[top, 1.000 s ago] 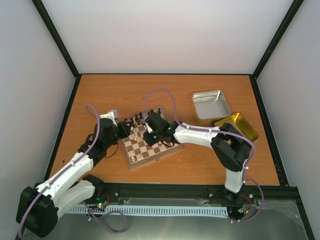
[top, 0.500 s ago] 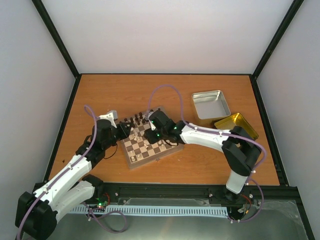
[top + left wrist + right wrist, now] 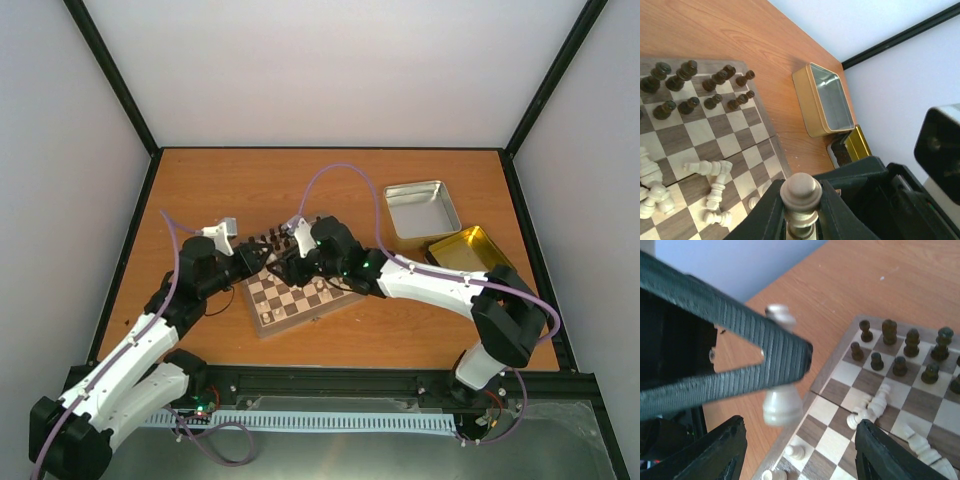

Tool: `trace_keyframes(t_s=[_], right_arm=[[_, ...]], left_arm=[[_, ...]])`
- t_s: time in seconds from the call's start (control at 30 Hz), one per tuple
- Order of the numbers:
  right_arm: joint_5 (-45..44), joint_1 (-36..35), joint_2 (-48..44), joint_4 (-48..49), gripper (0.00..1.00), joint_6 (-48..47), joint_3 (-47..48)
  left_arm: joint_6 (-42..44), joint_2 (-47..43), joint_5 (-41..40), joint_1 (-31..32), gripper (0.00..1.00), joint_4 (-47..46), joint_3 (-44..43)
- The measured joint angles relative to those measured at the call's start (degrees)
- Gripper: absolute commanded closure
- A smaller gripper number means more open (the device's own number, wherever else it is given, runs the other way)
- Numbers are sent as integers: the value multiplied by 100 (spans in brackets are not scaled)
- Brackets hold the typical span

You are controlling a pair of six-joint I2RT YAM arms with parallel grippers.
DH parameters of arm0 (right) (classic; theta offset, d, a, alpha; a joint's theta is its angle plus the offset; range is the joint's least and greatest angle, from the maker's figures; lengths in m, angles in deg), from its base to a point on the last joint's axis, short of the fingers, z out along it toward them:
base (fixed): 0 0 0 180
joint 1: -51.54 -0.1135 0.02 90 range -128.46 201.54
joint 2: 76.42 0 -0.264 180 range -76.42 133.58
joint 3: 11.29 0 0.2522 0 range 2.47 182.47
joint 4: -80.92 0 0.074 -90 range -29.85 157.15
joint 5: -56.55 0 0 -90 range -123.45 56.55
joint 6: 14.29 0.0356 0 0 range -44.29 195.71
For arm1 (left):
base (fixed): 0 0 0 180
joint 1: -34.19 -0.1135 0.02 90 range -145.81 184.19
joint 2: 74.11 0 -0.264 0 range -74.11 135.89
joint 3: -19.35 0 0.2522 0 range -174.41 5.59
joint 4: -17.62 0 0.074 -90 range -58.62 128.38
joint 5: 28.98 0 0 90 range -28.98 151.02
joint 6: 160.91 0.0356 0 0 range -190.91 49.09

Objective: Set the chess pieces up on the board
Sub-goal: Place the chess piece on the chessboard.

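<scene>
My left gripper (image 3: pixel 801 210) is shut on a cream chess piece (image 3: pixel 801 189) and holds it upright over the left edge of the board (image 3: pixel 305 300). In the right wrist view this piece (image 3: pixel 781 407) hangs below the left gripper's ribbed fingers (image 3: pixel 760 352). Below it my right gripper (image 3: pixel 800 457) stands open, its jaws wide on either side and touching nothing. Several cream chess pieces (image 3: pixel 707 169) lie tipped over on the board (image 3: pixel 747 125), and a few small ones (image 3: pixel 796 452) stand near its edge. Both grippers (image 3: pixel 275 262) meet at the board's far left corner.
Dark brown chessmen (image 3: pixel 690 90) stand in two rows along the board's far side. A silver tin (image 3: pixel 422 210) and its gold lid (image 3: pixel 472 250) lie to the right of the board. The right arm's dark body (image 3: pixel 880 200) crowds close beside my left fingers.
The right gripper has opened and risen closer to the cream piece. The left gripper has stayed shut on the piece. The right arm's elbow has swung outward to the right.
</scene>
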Motion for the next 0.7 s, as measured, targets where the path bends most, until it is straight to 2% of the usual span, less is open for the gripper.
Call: trace_keyframes(t_s=[0.2,0.3,0.4,0.43,0.53,0.6,0.7], right_arm=[[-39,-2,4,289,63,74,85],[-15,-9,15,374,78,39,90],[42,-52,24,468,85,-2,90],[39,-57,26,474,86,-42,87],[15,-55,26,542,87,-181,61],[-28,-55,26,621,86,-323,2],[-74,-50,-13,787,85,-601,-251]], left_arm=[[-120,-103,229,0,87,31,-2],[-153,-151,256,-4,87,28,-9],[-157,-153,267,-7,83,31,-9],[-157,-157,271,-7,78,33,-9],[-164,-164,302,-15,44,37,-11],[-155,-195,365,-15,31,98,-22],[-81,-232,466,-15,20,289,-140]])
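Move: The white chess piece is upright in the left hand's fingers, its middle about 1 cm below that hand; the open right fingers wait roughly 4 cm lower, 2 cm to the right and 1 cm back. From the right hand the white chess piece is some 1 cm ahead, 2 cm left and 3 cm up. The white pieces lying on the board are about 4 cm ahead, 2 cm left and 14 cm below; the dark pieces stand about 11 cm straight ahead and 13 cm below. The right fingers close on the base of the upright white chess piece, pinching it from below the left hand's grip, after that hand has risen some 2 cm and gone about 1 cm left. Then the left fingers open wide and let go of the head, the left hand having eased about 1.5 cm back and 1 cm up, and the right hand sinks about 1 cm, tilting slightly. ##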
